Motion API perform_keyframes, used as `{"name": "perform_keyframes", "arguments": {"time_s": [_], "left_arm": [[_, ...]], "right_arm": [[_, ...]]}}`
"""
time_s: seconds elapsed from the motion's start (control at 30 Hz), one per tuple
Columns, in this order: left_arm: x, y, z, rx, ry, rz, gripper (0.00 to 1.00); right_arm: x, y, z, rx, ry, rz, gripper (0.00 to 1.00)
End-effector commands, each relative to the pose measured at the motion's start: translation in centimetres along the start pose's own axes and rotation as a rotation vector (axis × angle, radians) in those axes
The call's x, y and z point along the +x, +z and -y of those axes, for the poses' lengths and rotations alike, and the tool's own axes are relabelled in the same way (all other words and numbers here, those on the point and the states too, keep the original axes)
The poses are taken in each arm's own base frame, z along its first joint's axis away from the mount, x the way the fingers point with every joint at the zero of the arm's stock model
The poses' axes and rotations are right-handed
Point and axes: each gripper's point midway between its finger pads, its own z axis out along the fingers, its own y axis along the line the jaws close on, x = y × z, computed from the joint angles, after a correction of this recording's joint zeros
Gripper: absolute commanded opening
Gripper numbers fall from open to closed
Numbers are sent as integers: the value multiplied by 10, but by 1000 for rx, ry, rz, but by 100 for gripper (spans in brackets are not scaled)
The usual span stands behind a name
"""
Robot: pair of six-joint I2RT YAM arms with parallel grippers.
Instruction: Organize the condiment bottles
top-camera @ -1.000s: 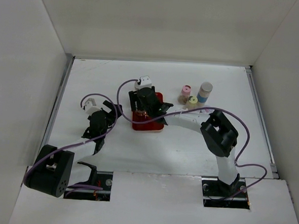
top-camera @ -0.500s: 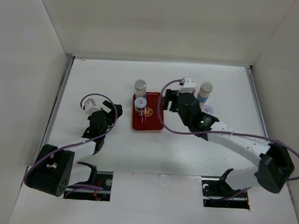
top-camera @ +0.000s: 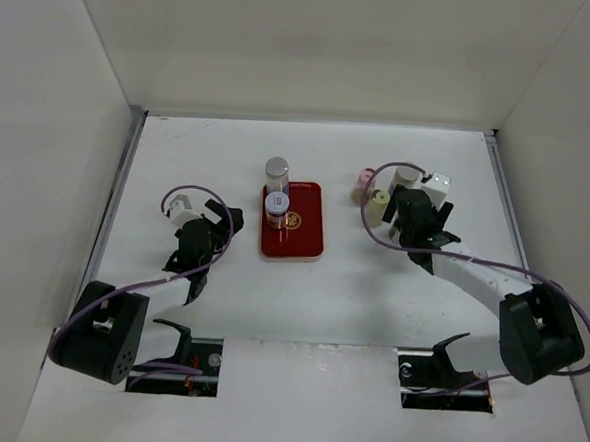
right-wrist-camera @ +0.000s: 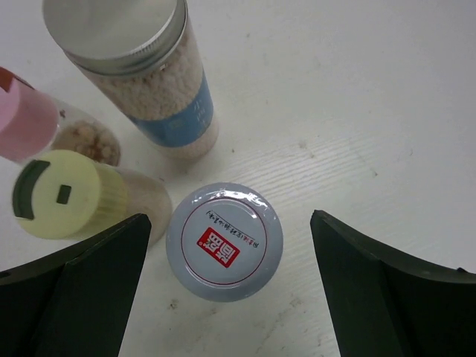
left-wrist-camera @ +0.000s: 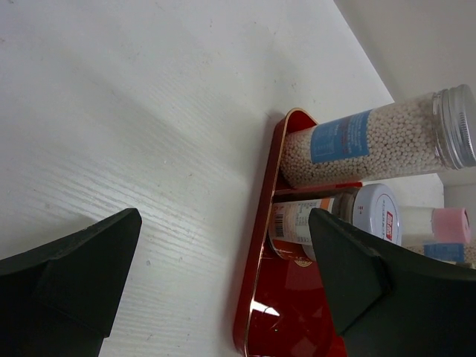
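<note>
Two condiment bottles stand at the far left of the red tray (top-camera: 304, 240): a silver-capped one (top-camera: 277, 168) with a blue label (left-wrist-camera: 372, 141) and a white-capped one (top-camera: 277, 205) (left-wrist-camera: 349, 219). My left gripper (top-camera: 220, 221) (left-wrist-camera: 223, 223) is open, low on the table left of the tray. My right gripper (top-camera: 404, 210) (right-wrist-camera: 230, 222) is open above a white-capped bottle with a red mark (right-wrist-camera: 224, 240), one finger on each side, not touching. Beside it stand a yellow-capped bottle (right-wrist-camera: 63, 193) (top-camera: 379, 198), a pink-capped one (right-wrist-camera: 22, 119) (top-camera: 367, 175) and a grey-capped, blue-banded one (right-wrist-camera: 134, 67) (top-camera: 406, 174).
White walls enclose the table on the left, back and right. The right-hand bottles stand packed close together. The near half of the tray (left-wrist-camera: 297, 312) holds nothing.
My right arm has swung from over the tray to the bottle group on the right, and its jaws have widened. Two bottles now show on the tray. The left arm has not moved.
</note>
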Motion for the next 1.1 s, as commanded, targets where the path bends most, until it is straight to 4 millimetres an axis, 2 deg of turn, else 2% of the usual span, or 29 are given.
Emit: {"name": "perform_keyframes", "arguments": {"time_s": [0.0, 0.17, 0.27, 0.33, 0.4, 0.57, 0.63, 0.7, 0.83, 0.97, 1.07], "left_arm": [[-9, 2, 13, 43, -18, 27, 100], [-12, 1, 12, 41, -21, 44, 100], [-8, 1, 14, 50, -21, 23, 100], [-11, 0, 16, 54, -22, 35, 100], [-12, 1, 13, 44, -21, 40, 100], [-15, -1, 15, 54, -24, 52, 100], [-14, 1, 13, 41, -21, 52, 100], [-11, 2, 12, 40, -20, 35, 100], [-16, 1, 12, 40, -22, 56, 100], [-13, 0, 14, 50, -23, 39, 100], [-17, -1, 13, 45, -23, 58, 100]], "right_arm": [[-13, 9, -22, -64, 65, 12, 95], [-3, 22, -19, -29, 73, -13, 91], [1, 27, -18, -22, 77, -16, 77], [6, 26, -16, -22, 81, -15, 62], [5, 21, -11, -15, 90, 0, 53], [1, -22, -29, -80, 37, 41, 51], [-9, -47, -50, -156, 29, 61, 51], [-18, -74, -84, -273, 26, 74, 51], [-25, -126, -169, -530, 0, 100, 51], [-17, -152, -240, -700, -31, 99, 51], [-13, -163, -279, -763, -50, 95, 51]]}}
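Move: The grey-lidded jar stands nearly straight under the open right hand, about 1 cm ahead and some 5 cm down. Around it, the blue-labelled bead bottle is about 9 cm ahead of the jar and 1 cm left. The yellow-capped bottle is about 7 cm left and 4 cm ahead of the jar. From the right hand, the red tray's middle lies some 28 cm left and 2 cm back. From the left hand, the jar is about 44 cm to the right, roughly level fore and aft. The right hand sinks about 4 cm with its fingers astride the grey-lidded jar, then closes them to pinch it just under the lid. Keeping that grip, it backs clear of the yellow-capped and bead bottles and swings some 26 cm left to the red tray, ending about 5 cm farther back and nearly 8 cm above the gripping height, the wrist turning around 35 degrees counter-clockwise. ##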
